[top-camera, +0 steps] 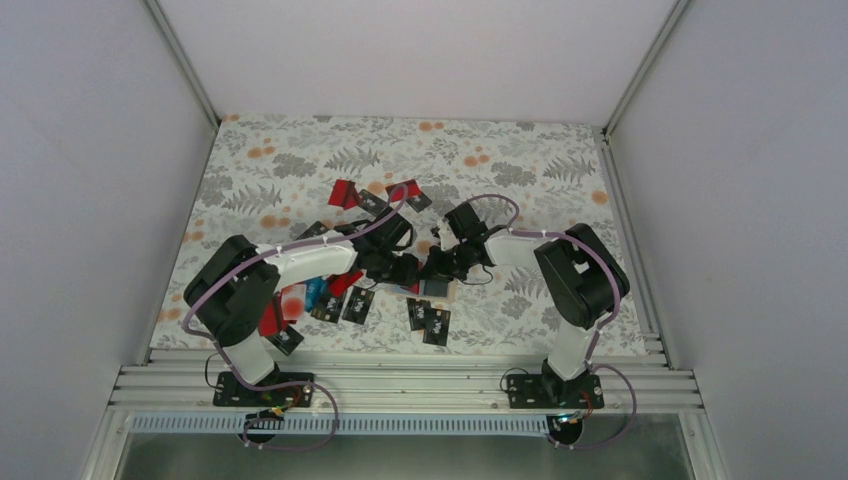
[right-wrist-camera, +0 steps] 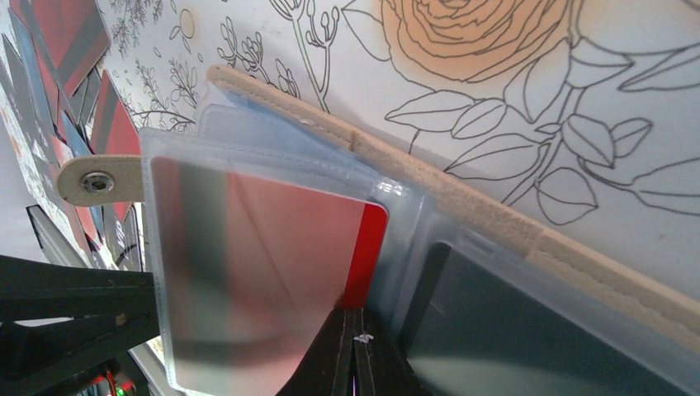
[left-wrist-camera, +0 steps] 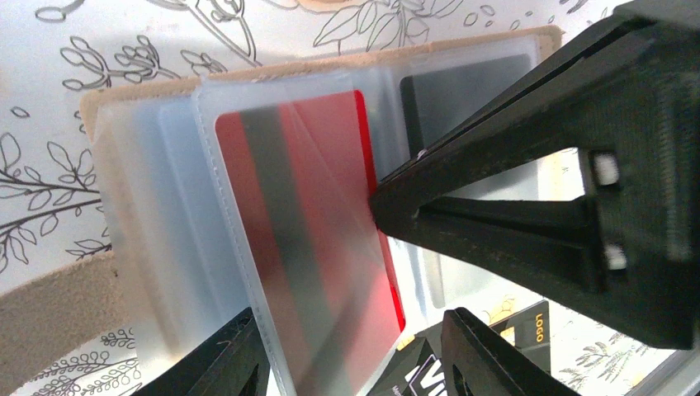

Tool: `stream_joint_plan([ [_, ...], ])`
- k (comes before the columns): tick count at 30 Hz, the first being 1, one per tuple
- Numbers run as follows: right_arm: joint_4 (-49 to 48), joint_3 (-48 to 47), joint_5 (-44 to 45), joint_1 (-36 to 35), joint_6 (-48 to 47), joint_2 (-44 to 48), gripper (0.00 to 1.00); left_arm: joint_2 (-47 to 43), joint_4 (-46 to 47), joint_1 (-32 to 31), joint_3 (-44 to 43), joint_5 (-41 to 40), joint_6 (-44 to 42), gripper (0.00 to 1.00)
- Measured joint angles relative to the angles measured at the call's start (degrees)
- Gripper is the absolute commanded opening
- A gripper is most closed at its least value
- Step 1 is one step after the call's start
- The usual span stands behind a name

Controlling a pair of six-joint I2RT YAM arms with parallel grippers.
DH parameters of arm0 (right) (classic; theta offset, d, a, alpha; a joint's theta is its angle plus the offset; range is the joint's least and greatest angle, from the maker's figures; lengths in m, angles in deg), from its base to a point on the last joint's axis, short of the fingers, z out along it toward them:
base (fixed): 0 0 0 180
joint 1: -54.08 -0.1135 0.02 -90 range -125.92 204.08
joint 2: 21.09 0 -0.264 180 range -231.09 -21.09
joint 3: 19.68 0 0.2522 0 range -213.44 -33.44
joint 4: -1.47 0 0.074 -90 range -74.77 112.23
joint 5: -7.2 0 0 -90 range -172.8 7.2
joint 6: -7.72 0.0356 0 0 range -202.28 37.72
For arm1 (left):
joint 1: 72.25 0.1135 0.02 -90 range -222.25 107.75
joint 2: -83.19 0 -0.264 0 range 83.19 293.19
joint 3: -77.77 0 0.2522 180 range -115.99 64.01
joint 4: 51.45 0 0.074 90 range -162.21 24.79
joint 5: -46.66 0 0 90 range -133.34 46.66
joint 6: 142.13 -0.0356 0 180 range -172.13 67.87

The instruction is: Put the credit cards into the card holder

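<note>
The card holder (top-camera: pixel 437 287) lies open on the flowered cloth between both arms, its tan rim (left-wrist-camera: pixel 289 66) (right-wrist-camera: pixel 462 198) framing clear sleeves. A red credit card (left-wrist-camera: pixel 322 231) (right-wrist-camera: pixel 376 247) sits almost fully inside one sleeve, with a thin strip still showing. My right gripper (right-wrist-camera: pixel 357 318) (left-wrist-camera: pixel 380 198) is shut, and its tips press against that card's exposed edge. My left gripper (left-wrist-camera: pixel 351 326) is open, its jaws standing on either side of the same sleeve. A dark card (right-wrist-camera: pixel 528 330) fills the neighbouring sleeve. Loose red (top-camera: pixel 343 192) and black (top-camera: pixel 358 305) credit cards lie scattered around.
More black cards (top-camera: pixel 428 320) lie just in front of the holder, and one marked LOGO (left-wrist-camera: pixel 536 318) shows under my left gripper. The holder's snap tab (right-wrist-camera: pixel 97 181) sticks out sideways. White walls enclose the cloth, and a metal rail (top-camera: pixel 400 380) runs along the near edge.
</note>
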Motion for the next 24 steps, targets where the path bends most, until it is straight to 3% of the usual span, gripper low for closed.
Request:
stream_joint_plan([
  [11,-0.04,0.04,-0.07,0.00,-0.37,0.00,0.04,2.25,-5.20,-2.23,-4.92,-5.44,0.39,0.47],
  [21,0.02,0.09,-0.15,0.00,-0.50,0.35,0.04,3.58,-7.63,-4.33,-7.13,-9.29,1.95,0.13],
  [24,0.28,0.09,-0.11,0.00,-0.57,0.68,0.04,4.42,-8.07,-5.14,-7.93,-10.21,2.29,0.07],
])
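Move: The left hand's half-open fingers straddle the near end of the raised clear sleeve holding a red card; the card's middle is about 2 cm ahead, 1 cm right and 1 cm below. From that hand, the holder's dark card lies 6 cm right, 1 ahead; a loose black card 8 cm back and 2 right, both some 4 cm below. From the right hand, the red card's middle is about 2 cm left and 1 cm higher, level fore and aft. Closing from half open to nearly shut, the left fingers come together around the near end of the sleeve and begin to pinch it, while the hand shifts about 1 cm to the right and rolls some 10 degrees, bringing the fingers closer to vertical. The right hand stays put with its shut tips still on the red card's inner edge, by the sleeve's root. ##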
